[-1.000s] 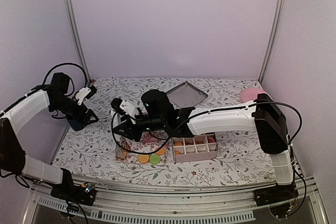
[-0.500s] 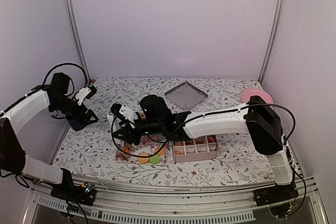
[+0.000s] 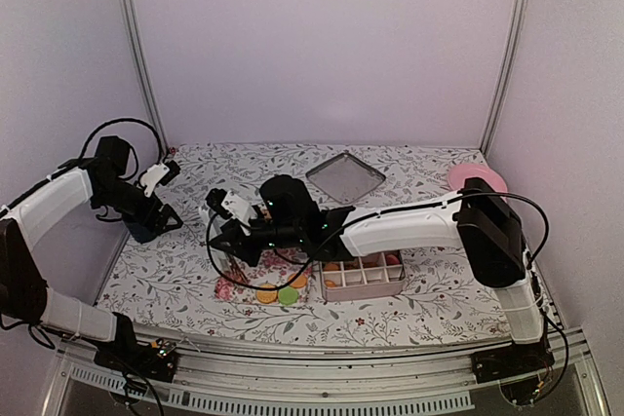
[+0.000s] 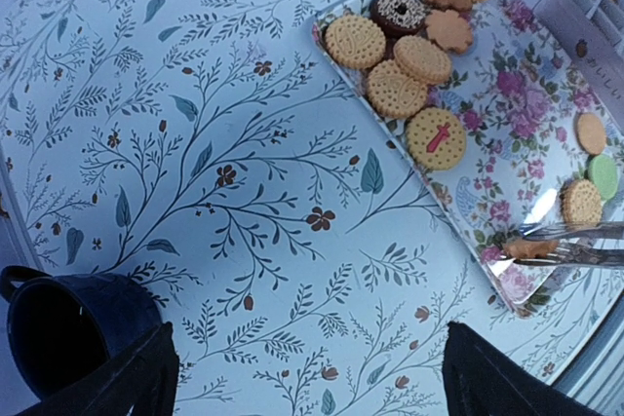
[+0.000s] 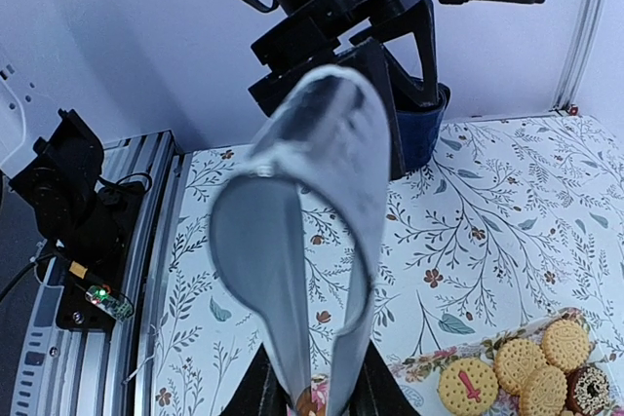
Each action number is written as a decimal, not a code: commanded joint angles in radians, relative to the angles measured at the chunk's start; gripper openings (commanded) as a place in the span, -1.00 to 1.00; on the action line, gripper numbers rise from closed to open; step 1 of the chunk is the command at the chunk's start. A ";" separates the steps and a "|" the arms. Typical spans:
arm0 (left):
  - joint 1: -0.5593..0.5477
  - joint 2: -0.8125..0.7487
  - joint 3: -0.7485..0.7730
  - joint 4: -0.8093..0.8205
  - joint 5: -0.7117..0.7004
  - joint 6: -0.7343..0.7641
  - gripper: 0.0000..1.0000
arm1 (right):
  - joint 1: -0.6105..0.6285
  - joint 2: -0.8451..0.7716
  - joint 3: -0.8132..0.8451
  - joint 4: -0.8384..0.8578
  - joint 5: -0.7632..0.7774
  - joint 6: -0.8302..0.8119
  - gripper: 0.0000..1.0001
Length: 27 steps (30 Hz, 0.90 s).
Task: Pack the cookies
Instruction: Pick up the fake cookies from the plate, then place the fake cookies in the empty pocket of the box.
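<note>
The cookies (image 4: 402,65) lie on a floral tray (image 4: 507,143): round golden ones, a chocolate one, one with a red mark (image 4: 436,138), and orange (image 3: 266,293) and green (image 3: 289,294) ones at its near end. My right gripper (image 5: 312,401) is shut on metal tongs (image 5: 312,221). The tongs' tips (image 4: 575,241) pinch a small orange cookie (image 4: 531,248) at the tray's corner. In the top view the right gripper (image 3: 234,236) hangs over the tray's left end. My left gripper (image 4: 307,387) is open over bare tablecloth, holding nothing.
A white divided box (image 3: 363,275) with some cookies in it stands right of the tray. A dark blue cup (image 4: 58,328) sits by the left gripper. A square metal tray (image 3: 345,177) and a pink plate (image 3: 478,178) lie at the back.
The right gripper has come down to the tray's left end and squeezed the tongs together on a cookie. The left arm has stayed still.
</note>
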 commanded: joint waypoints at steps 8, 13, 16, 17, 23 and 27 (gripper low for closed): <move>0.007 0.000 -0.007 -0.002 0.003 0.013 0.89 | -0.018 -0.189 -0.069 0.053 0.038 0.016 -1.00; 0.007 0.002 -0.005 0.000 0.010 0.013 0.88 | -0.053 -0.380 -0.250 0.056 0.072 0.026 -1.00; 0.006 0.006 -0.005 0.001 0.013 0.013 0.89 | -0.079 -0.518 -0.392 0.050 0.101 0.030 -1.00; 0.005 0.007 -0.003 0.002 0.015 0.013 0.88 | -0.087 -0.564 -0.437 0.043 0.111 0.030 -1.00; 0.003 0.017 0.002 0.006 0.027 0.007 0.88 | -0.107 -0.790 -0.635 -0.072 0.200 0.030 -1.00; 0.002 0.022 0.005 0.006 0.030 0.004 0.88 | -0.113 -0.885 -0.699 -0.146 0.241 0.043 -1.00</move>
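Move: The fake cookie, already pinched in the tips of the tongs the right hand holds, lies at the plate's near-left corner, roughly 16 cm straight below that hand. The compartment box it is headed for sits about 28 cm to the right, 4 cm farther out and 14 cm below; the green cookie is about 14 cm right and 2 cm back, the red-marked cookie some 10 cm ahead and 3 cm right. From the left hand the box is about 43 cm right and 5 cm back. The pinched cookie is lifted off the plate by the right hand, which first goes nearly straight up, then swings right across the plate towards the compartment box, speeding up; about 20 cm right and 11 cm up in all. The fingers keep their grip on the tongs while the wrist turns some 15 degrees clockwise. ##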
